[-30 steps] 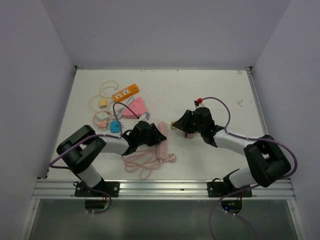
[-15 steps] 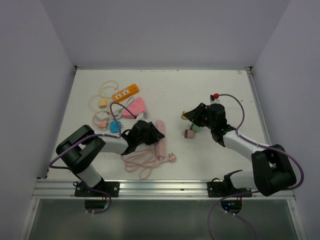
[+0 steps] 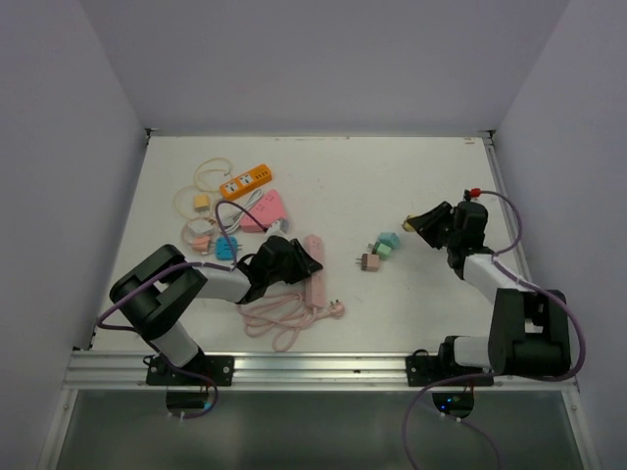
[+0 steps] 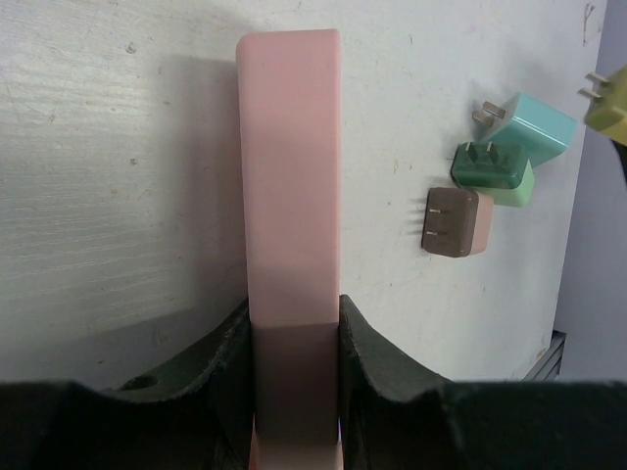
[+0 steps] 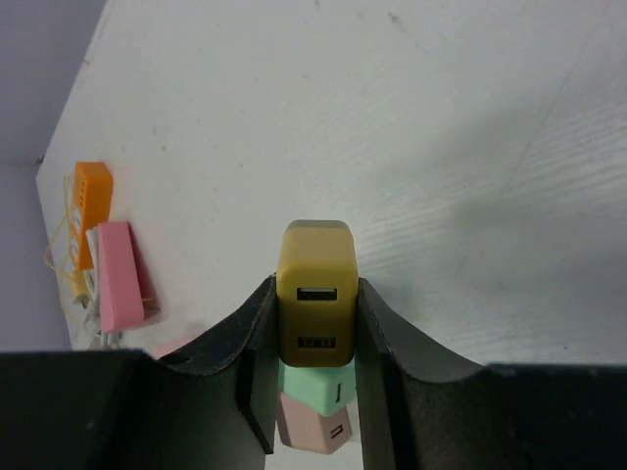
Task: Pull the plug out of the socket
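Note:
The socket is a long pink power strip lying flat on the white table. My left gripper is shut across its middle, both fingers pressed on its sides. The plug is a mustard-yellow USB charger with its two ports facing the right wrist camera. My right gripper is shut on it and holds it above the table at the right, well apart from the strip. The plug's prongs show at the left wrist view's top right corner.
Three loose plugs, teal, green and pink-brown, lie between the strip and the right gripper. The strip's coiled pink cord lies near the front edge. An orange strip, a pink wedge and cables crowd the back left.
The right arm has swung to the right, carrying the yellow plug from beside the strip's far end out to the right side. The left gripper has stayed clamped on the strip.

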{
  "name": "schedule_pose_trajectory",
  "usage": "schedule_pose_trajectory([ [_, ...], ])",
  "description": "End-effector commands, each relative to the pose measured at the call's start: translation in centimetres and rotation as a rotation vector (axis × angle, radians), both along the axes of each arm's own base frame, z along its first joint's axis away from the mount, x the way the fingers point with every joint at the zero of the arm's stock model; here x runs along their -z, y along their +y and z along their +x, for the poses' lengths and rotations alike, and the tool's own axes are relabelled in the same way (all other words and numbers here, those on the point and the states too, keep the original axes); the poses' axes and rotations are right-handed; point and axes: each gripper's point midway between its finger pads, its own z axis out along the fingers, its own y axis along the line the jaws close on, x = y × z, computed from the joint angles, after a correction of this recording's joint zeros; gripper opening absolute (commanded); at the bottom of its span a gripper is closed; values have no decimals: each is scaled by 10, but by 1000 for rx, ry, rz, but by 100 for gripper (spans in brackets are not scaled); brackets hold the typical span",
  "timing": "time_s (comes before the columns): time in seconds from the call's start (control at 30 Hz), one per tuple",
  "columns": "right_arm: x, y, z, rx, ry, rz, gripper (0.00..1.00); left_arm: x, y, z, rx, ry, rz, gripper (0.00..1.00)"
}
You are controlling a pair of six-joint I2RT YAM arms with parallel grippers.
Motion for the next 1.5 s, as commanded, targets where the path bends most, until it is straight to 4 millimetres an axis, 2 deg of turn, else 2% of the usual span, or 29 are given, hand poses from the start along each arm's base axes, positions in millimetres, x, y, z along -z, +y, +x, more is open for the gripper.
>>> schedule_pose_trajectory([
  [0.0, 23, 9, -5, -66, 52, 48, 0, 73, 60, -45, 18, 183, 284, 0],
  [0.1, 41, 13, -7, -91, 95, 68, 6, 72, 61, -44, 11, 178, 288, 0],
  [0.2, 48, 18, -8, -115, 113, 88, 20, 71, 62, -43, 11, 173, 291, 0],
  [0.3, 52, 18, -11, -116, 130, 88, 38, 70, 66, -39, 6, 169, 311, 0],
  [0.33, 49, 17, -11, -119, 126, 72, 53, 71, 70, -40, 3, 178, 328, 0],
  [0.4, 52, 12, -16, -101, 162, 45, 66, 66, 78, -32, -13, 155, 352, 0],
  [0.43, 45, 9, -15, -98, 148, 24, 77, 65, 84, -31, -20, 159, 375, 0],
  [0.53, 41, -1, -21, -59, 183, -32, 89, 58, 100, -17, -47, 128, 432, 0],
  [0.57, 31, -4, -21, -49, 165, -45, 91, 53, 102, -9, -41, 104, 447, 0],
  [0.63, 25, -10, -27, -31, 191, -74, 95, 52, 113, -1, -58, 109, 480, 0],
  [0.67, 12, -11, -27, -24, 162, -82, 97, 50, 115, 8, -58, 96, 502, 0],
  [0.73, 1, -15, -32, -16, 160, -103, 99, 49, 123, 18, -65, 103, 526, 0],
  [0.8, -18, -16, -36, -16, 136, -123, 99, 45, 125, 31, -70, 94, 540, 5],
  [0.87, -25, -19, -45, -12, 150, -141, 99, 39, 130, 38, -87, 95, 552, 12],
  [0.9, -43, -20, -45, -5, 111, -150, 99, 36, 132, 42, -97, 94, 551, 15],
  [0.97, -54, -21, -52, -4, 108, -157, 99, 25, 132, 47, -100, 85, 539, 25],
  [1.0, -71, -21, -52, -3, 64, -164, 99, 21, 134, 46, -103, 87, 539, 31],
  [1.07, -85, -19, -56, -7, 44, -160, 99, 4, 129, 48, -98, 49, 498, 49],
  [1.1, -99, -19, -54, -9, 13, -160, 99, -2, 128, 47, -97, 38, 486, 55],
  [1.13, -107, -18, -56, -9, -6, -160, 99, -15, 127, 48, -102, 8, 468, 66],
  [1.17, -111, -16, -58, -18, -4, -155, 99, -22, 127, 47, -97, -4, 459, 71],
  [1.2, -124, -14, -58, -26, -29, -149, 99, -28, 128, 44, -96, -8, 461, 75],
  [1.23, -132, -13, -59, -31, -42, -145, 99, -45, 128, 46, -106, -45, 442, 85],
  [1.27, -135, -12, -62, -37, -39, -141, 99, -52, 130, 45, -107, -59, 446, 90],
  [1.3, -149, -10, -62, -44, -66, -137, 99, -58, 134, 41, -108, -57, 455, 94],
  [1.33, -156, -10, -64, -49, -78, -145, 99, -79, 134, 43, -124, -103, 436, 99],
  [1.4, -175, -11, -69, -49, -106, -160, 99, -97, 142, 39, -131, -130, 453, 100],
  [1.43, -182, -14, -71, -44, -116, -181, 99, -123, 143, 42, -150, -187, 430, 100],
  [1.47, -185, -15, -76, -43, -107, -193, 99, -135, 148, 42, -160, -213, 445, 100],
])
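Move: The left hand, still gripping the pink power strip, has the pink triangular socket about 15 cm ahead and 12 cm to its left, level with the fingers. The blue plug lies some 6 cm ahead and 21 cm left, the pink cord coil 12 cm back and 8 cm left. The right hand holds the yellow plug; its free spot is about 2 cm back, 1 cm left and 8 cm below, with the teal plug 5 cm farther left of that spot and 1 cm farther out. Down about 6 cm and slightly back goes the right hand, tipping its fingers lower, to set the yellow plug beside the teal one; it opens wide and rises well clear, drifting back. The left drags the held strip left and forward, roughly 12 cm, towards the triangular socket, rolling its left side up some 20 degrees, then opens and lifts, still edging left and drawing back. ##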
